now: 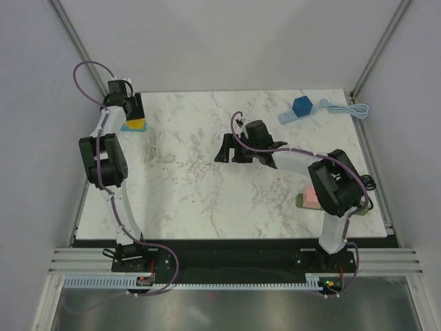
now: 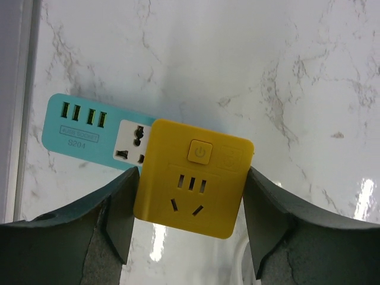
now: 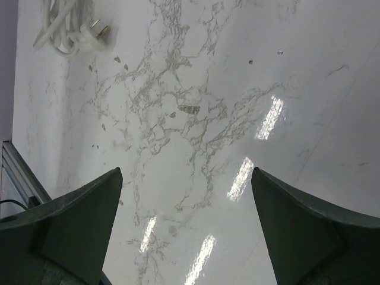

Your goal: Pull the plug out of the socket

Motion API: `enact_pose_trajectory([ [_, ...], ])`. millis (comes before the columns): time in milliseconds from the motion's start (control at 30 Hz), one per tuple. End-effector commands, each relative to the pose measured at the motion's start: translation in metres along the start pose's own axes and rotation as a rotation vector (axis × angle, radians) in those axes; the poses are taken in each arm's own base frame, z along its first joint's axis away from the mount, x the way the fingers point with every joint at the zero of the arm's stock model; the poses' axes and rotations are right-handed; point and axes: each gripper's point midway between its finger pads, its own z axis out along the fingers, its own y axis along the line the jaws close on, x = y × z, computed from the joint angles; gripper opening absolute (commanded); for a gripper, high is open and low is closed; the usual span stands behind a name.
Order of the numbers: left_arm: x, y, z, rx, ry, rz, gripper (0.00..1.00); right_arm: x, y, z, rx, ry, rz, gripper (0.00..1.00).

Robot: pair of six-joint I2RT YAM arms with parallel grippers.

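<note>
A yellow cube plug [image 2: 199,196] with a power button lies over one end of a teal socket strip [image 2: 77,127], covering part of its white socket. My left gripper [image 2: 190,178] is shut on the yellow plug, one finger pressed against each side. Whether the plug still sits in the socket I cannot tell. In the top view the plug [image 1: 138,124] and the strip [image 1: 128,127] are at the table's far left, under my left gripper [image 1: 136,114]. My right gripper [image 1: 231,153] is open and empty above the table's middle; it also shows in the right wrist view [image 3: 185,178].
A coiled white cable with a loose plug [image 3: 65,29] lies on the marble between the arms [image 1: 157,153]. A blue cube plug [image 1: 302,107] sits on a white power strip with a pale cable [image 1: 348,109] at the back right. A pink and green object [image 1: 308,200] lies by the right arm.
</note>
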Motion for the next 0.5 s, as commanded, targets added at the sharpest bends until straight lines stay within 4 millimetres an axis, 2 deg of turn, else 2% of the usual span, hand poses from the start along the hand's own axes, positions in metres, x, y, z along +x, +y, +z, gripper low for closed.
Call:
enact_pose_trajectory([
  [0, 0.005, -0.012, -0.040, -0.023, 0.040, -0.060, 0.02, -0.006, 0.021, -0.016, -0.032, -0.040, -0.026, 0.98],
  [33, 0.001, -0.015, -0.053, -0.017, 0.029, -0.067, 0.02, -0.003, 0.023, -0.016, -0.033, -0.038, -0.030, 0.98],
  [67, 0.019, -0.020, -0.056, -0.013, 0.069, -0.070, 0.02, 0.001, 0.022, -0.018, -0.030, -0.030, -0.029, 0.98],
  [200, 0.054, -0.043, -0.090, -0.023, 0.148, -0.110, 0.02, 0.009, 0.028, -0.027, -0.032, -0.034, -0.039, 0.98],
  [233, 0.078, -0.047, -0.094, -0.028, 0.198, -0.117, 0.02, 0.012, 0.030, -0.028, -0.034, -0.030, -0.042, 0.98],
  [267, 0.077, -0.061, -0.110, -0.001, 0.185, -0.130, 0.02, 0.015, 0.031, -0.031, -0.036, -0.029, -0.043, 0.98],
  [300, 0.086, -0.064, -0.116, -0.001, 0.201, -0.139, 0.02, 0.019, 0.032, -0.033, -0.039, -0.024, -0.046, 0.98],
  [333, 0.109, -0.079, -0.122, 0.017, 0.246, -0.120, 0.02, 0.021, 0.035, -0.034, -0.045, -0.024, -0.048, 0.98],
  [367, 0.111, -0.099, -0.138, 0.059, 0.236, -0.114, 0.02, 0.026, 0.035, -0.038, -0.045, -0.022, -0.049, 0.98],
  [400, 0.121, -0.107, -0.145, 0.071, 0.250, -0.107, 0.02, 0.030, 0.036, -0.039, -0.048, -0.018, -0.051, 0.98],
  [433, 0.144, -0.113, -0.152, 0.074, 0.291, -0.087, 0.02, 0.034, 0.036, -0.040, -0.047, -0.015, -0.051, 0.98],
  [467, 0.154, -0.126, -0.160, 0.084, 0.303, -0.082, 0.02, 0.040, 0.034, -0.043, -0.043, -0.008, -0.048, 0.98],
])
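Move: The left hand still has the yellow plug pinched between its fingers. The socket it sits on runs off to that side, its middle about 4 cm to the hand's left, level fore and aft, and some 4 cm below; the white cord lies roughly 9 cm back and 8 cm to the right, about 6 cm lower. From the open, empty right hand the plug is some 19 cm ahead and 45 cm to the left, at about hand height. Keeping its pinch on the yellow plug, the left hand gathers speed and hauls it back by about 16 cm and rightward by about 12 cm, nearly level, towards the middle of the table, while the wrist tips the fingers some 13 degrees further down. The right hand, fingers staying wide open, draws straight back about 5 cm with a slight rise, and the gap between the left hand's plug and the right hand narrows. ##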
